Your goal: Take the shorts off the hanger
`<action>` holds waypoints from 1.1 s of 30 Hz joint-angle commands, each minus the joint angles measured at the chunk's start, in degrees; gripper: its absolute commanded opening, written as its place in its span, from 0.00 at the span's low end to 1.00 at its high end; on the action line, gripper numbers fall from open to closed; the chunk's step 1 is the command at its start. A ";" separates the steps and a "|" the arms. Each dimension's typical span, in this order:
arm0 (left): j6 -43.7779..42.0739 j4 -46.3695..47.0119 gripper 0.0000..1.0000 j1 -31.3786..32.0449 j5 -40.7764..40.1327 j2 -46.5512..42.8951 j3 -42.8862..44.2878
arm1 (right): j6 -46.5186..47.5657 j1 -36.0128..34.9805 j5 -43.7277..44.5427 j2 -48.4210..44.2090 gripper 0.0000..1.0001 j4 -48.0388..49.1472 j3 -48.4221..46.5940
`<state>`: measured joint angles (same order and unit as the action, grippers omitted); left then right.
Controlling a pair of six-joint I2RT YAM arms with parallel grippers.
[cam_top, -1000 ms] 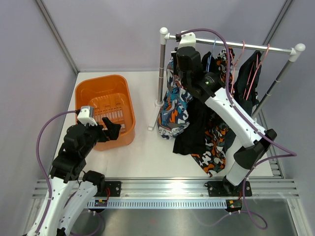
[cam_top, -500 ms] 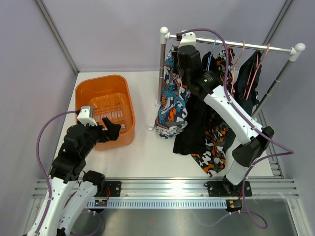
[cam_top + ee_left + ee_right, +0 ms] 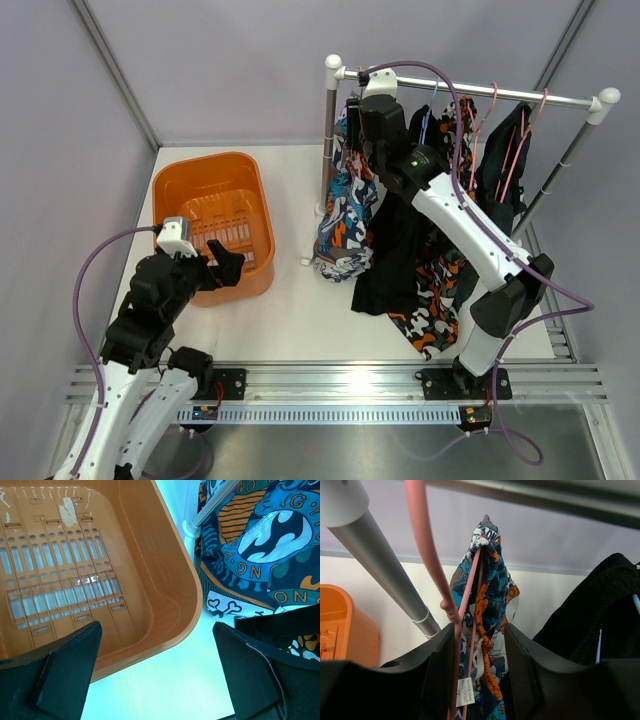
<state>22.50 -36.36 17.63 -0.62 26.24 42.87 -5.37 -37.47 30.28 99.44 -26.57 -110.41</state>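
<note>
The teal-blue and orange patterned shorts (image 3: pixel 345 215) hang on a pink hanger (image 3: pixel 427 545) at the left end of the rail (image 3: pixel 470 92). My right gripper (image 3: pixel 362 120) is up at their waistband, just under the rail. In the right wrist view its jaws (image 3: pixel 479 645) stand apart around the hanger wires and the bunched waistband (image 3: pixel 487 580), with a gap on the right side. Beside them hang the black shorts (image 3: pixel 385 260), the camouflage shorts (image 3: pixel 430 300) and the dark navy shorts (image 3: pixel 505 170). My left gripper (image 3: pixel 225 262) is open and holds nothing, over the basket's near right corner (image 3: pixel 165 580).
An orange slotted basket (image 3: pixel 215 165) sits at the left of the table. The rack's grey post (image 3: pixel 329 130) stands between the basket and the patterned shorts. Further pink hangers (image 3: pixel 490 110) hang along the rail. Purple walls close in the back and sides.
My right gripper's jaws have spread apart at the waistband. The patterned shorts have swung slightly left and hang narrower. The left arm has not moved.
</note>
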 commanded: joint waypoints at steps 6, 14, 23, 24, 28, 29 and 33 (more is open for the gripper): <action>-0.26 1.91 0.99 0.57 -0.96 -0.22 0.37 | 0.44 0.47 0.39 1.90 0.54 3.89 -4.45; -0.26 1.82 0.99 0.92 -1.31 -0.31 0.46 | 0.18 0.65 1.97 5.59 0.52 4.16 -8.15; -0.18 1.91 0.99 1.36 -1.40 -0.58 0.46 | 1.41 0.47 4.87 7.09 0.44 6.17 -8.77; -0.18 1.82 0.99 1.36 -1.40 -0.49 0.46 | 1.58 0.56 5.22 7.09 0.40 6.09 -8.86; -0.18 1.82 0.99 1.44 -1.40 -0.58 0.46 | 2.38 0.56 6.98 6.21 0.30 6.70 -7.81; -0.18 1.82 0.99 1.44 -1.40 -0.66 0.46 | 2.64 0.56 7.59 5.86 0.29 7.05 -7.54; -0.09 1.82 0.99 1.44 -1.40 -0.66 0.46 | 3.34 0.56 7.42 4.19 0.16 7.32 -6.05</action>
<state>22.50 -36.38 18.81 -1.37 26.24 42.87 -3.20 -37.32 35.42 106.74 -21.80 -116.95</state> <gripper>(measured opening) 0.987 0.190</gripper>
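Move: Just ahead of the right fingertips, about 3 cm farther out, 1 cm left and 1 cm up, is the neck of the pink hanger. The blue patterned shorts hang below it, their middle some 7 cm ahead, 1 cm left and 15 cm below the hand. The rail crosses roughly 5 cm ahead and 6 cm above, level sideways; the black garment hangs 6 cm ahead, 11 cm right and 12 cm below. From the left hand the neck is about 26 cm ahead, 26 cm right and 14 cm up. Reaching forward about 3.5 cm under the rail towards the hanger's neck, the right hand swings up to 1.5 cm left on the way, then eases some 1 cm back right, turning about 5 degrees clockwise and tipping up slightly. The half-open fingers close most of the way as it arrives, bringing the pink wire between their tips. ##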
